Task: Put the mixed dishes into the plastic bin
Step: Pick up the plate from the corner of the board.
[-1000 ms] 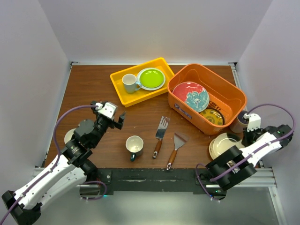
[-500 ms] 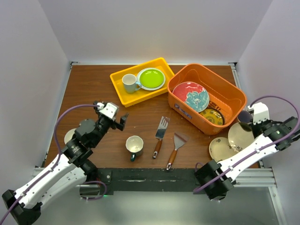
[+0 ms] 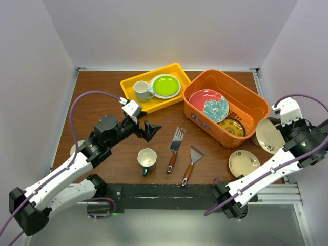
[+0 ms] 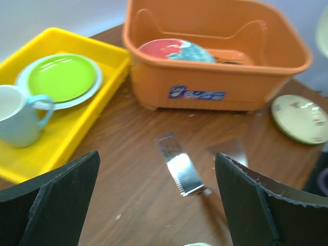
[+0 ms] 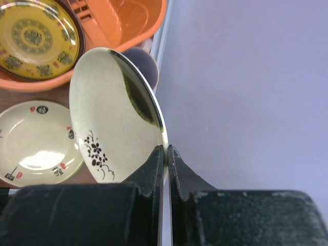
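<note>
The orange plastic bin (image 3: 205,123) at the back right holds a red plate (image 3: 207,104) with a teal flower and a yellow patterned plate (image 3: 231,127). My right gripper (image 3: 280,134) is shut on the rim of a cream plate (image 3: 267,135), held on edge in the air beside the bin's right end. In the right wrist view the fingers (image 5: 154,164) pinch that plate (image 5: 115,118). Another cream plate (image 3: 243,163) lies on the table below. My left gripper (image 3: 146,129) hangs open above the table, left of the spatulas. A mug with a dark-teal handle (image 3: 147,160) stands near the front.
A yellow tray (image 3: 134,105) at the back holds a lime green plate (image 3: 165,85) and a white mug (image 3: 142,90). Two wooden-handled spatulas (image 3: 176,146) (image 3: 192,161) lie mid-table. A small white bowl (image 3: 76,148) peeks out under the left arm. A dark cup (image 5: 141,61) stands behind the held plate.
The right gripper has lifted the cream plate off the plate below and raised it on edge beside the bin. The left arm has swung right, toward the table's middle.
</note>
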`<control>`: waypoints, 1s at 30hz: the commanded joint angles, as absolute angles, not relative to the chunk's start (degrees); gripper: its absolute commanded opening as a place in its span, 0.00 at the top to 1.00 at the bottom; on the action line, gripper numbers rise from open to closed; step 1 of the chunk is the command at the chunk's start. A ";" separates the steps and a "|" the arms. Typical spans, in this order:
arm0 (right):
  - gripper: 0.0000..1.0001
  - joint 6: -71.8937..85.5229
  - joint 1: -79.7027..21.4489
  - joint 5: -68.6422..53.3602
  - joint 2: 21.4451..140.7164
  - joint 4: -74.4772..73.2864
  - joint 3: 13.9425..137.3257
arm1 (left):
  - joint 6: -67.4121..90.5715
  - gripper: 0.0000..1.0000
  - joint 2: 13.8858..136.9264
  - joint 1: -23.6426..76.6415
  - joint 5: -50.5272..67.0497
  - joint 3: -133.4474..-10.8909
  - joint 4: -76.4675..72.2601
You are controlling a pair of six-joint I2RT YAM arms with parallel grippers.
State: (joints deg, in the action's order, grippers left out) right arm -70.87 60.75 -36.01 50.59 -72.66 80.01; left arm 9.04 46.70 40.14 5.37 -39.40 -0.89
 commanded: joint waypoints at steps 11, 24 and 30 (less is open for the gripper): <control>1.00 -71.11 60.12 -54.66 55.98 -83.41 92.29 | 28.56 0.00 68.80 40.69 27.95 -52.11 -25.48; 1.00 -64.07 50.54 -57.22 58.88 -83.23 89.30 | 28.56 0.00 98.16 52.64 22.15 -75.93 -29.96; 1.00 -62.93 47.64 -58.36 59.76 -83.32 87.63 | 30.23 0.00 106.16 54.93 22.06 -84.18 -30.32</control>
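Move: The plate is in the right hand's fingers; from the left hand its middle lies about 49 cm right, 4 cm back and slightly higher, with the bin some 37 cm right, 19 cm ahead and 20 cm below. From the right hand the bin is about 27 cm ahead, 18 cm left and 25 cm below; the grey cup is 17 cm straight ahead, and the small plate 2 cm ahead and 10 cm left, both far below. Still pinching the plate by its edge, the right hand carries it left and forward towards the bin, some 9 cm in all, rising about 5 cm then sinking slightly, and swinging 20 degrees counter-clockwise while its left side rolls up. The left hand, fingers kept wide open, sweeps about 27 cm right towards the plate, rising a little then dipping, and turns clockwise; it hasn't touched the plate. ##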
